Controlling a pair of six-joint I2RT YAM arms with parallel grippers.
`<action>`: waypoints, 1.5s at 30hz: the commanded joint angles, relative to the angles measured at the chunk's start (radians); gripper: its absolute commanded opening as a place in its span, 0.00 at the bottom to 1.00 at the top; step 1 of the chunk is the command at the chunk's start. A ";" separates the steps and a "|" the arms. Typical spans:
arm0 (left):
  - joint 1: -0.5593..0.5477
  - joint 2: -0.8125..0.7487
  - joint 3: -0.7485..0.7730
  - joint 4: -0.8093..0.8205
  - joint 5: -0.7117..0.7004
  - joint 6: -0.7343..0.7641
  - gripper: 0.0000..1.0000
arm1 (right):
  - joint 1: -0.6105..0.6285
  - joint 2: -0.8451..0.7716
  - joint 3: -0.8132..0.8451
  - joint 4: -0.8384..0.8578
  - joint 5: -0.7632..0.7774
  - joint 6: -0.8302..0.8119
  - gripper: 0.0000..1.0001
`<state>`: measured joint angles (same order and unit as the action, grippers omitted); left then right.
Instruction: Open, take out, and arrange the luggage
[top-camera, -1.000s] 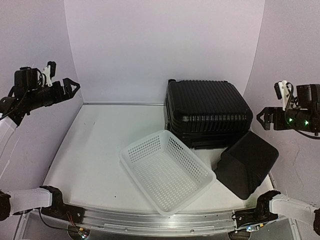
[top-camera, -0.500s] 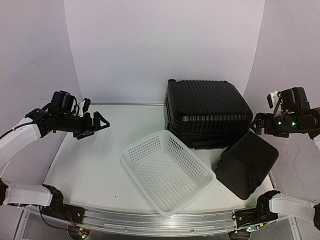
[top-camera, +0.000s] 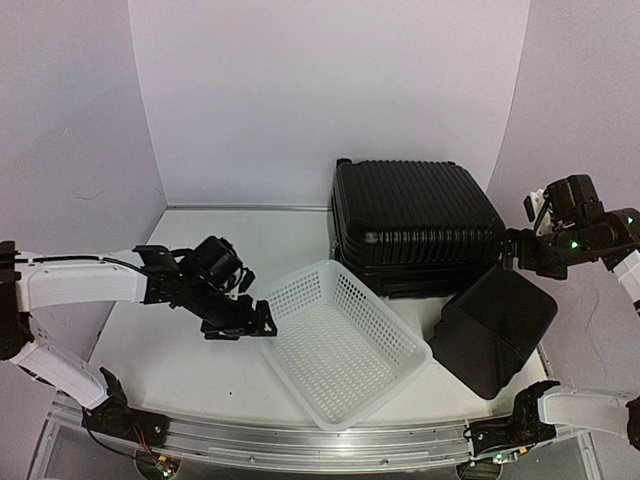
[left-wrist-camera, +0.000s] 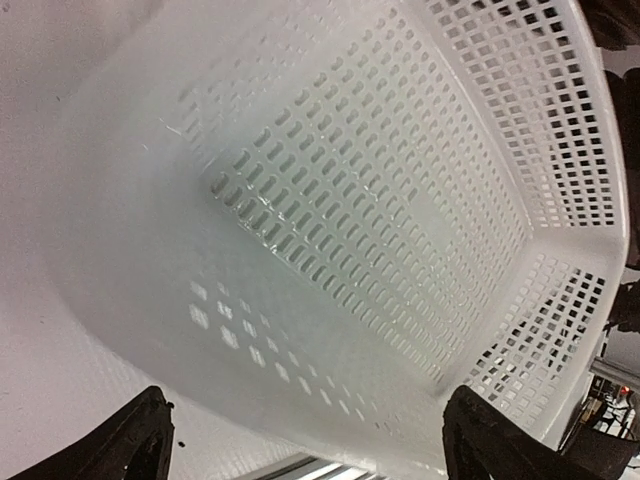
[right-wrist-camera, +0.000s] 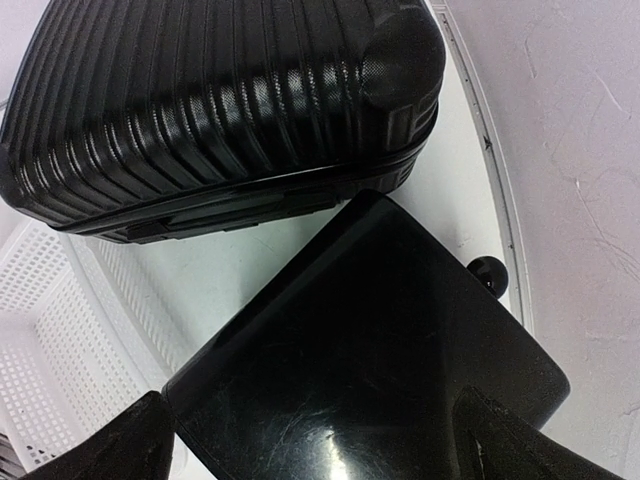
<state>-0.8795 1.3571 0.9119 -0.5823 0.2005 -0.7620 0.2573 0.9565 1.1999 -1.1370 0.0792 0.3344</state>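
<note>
The luggage (top-camera: 415, 225), a black ribbed hard-shell suitcase, lies shut at the back right of the table; the right wrist view shows its ribbed shell (right-wrist-camera: 220, 100). My left gripper (top-camera: 262, 325) hangs low at the left end of the white basket (top-camera: 335, 340), open. Its wide-apart fingers flank the basket's near wall (left-wrist-camera: 300, 330) without touching it. My right gripper (top-camera: 513, 250) hovers open by the luggage's right corner. It is above the smooth black case (right-wrist-camera: 370, 350) and holds nothing.
The perforated white basket (left-wrist-camera: 400, 180) sits slantwise at the table's front centre. The small smooth black case (top-camera: 495, 325) lies tilted at the front right, with a black knob (right-wrist-camera: 488, 272) on its far side. The table's right edge (right-wrist-camera: 490, 150) and the wall are close by.
My left arm has swung down from the upper left wall to the basket's left end. My right arm has come in lower and leftward, toward the luggage and the small case.
</note>
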 joint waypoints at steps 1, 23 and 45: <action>-0.048 0.092 0.074 0.051 -0.078 -0.062 0.91 | -0.005 -0.017 -0.016 0.040 -0.026 0.017 0.98; 0.115 0.131 0.057 0.015 -0.158 -0.006 0.43 | -0.006 -0.018 -0.062 0.022 -0.035 -0.011 0.98; 0.565 0.205 0.213 -0.075 -0.222 0.239 0.28 | -0.006 0.083 -0.026 -0.035 -0.067 -0.056 0.98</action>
<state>-0.3912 1.5288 1.0306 -0.6567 0.0120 -0.5907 0.2558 1.0225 1.1362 -1.1648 0.0357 0.2981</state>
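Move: Under the left hand, a few centimetres down, is the left rim of the white basket; the basket's middle is about 14 cm to the right, 3 cm back and 7 cm below. From that hand the big suitcase stands some 33 cm right and 26 cm ahead at its height, the small black case about 48 cm right, level ahead and 6 cm lower. The right hand has the small case 18 cm below, 3 cm back, with the big suitcase 20 cm ahead, 16 cm left and 14 cm lower. Sinking about 4 cm over the basket's left rim, the left hand closes its fingers from nearly wide open to about a quarter around that rim and draws the basket forward and left, each some 15 cm, slow at first, then faster, twisting roughly 25 degrees counter-clockwise. The open right hand eases down about 4 cm towards the small black case. ##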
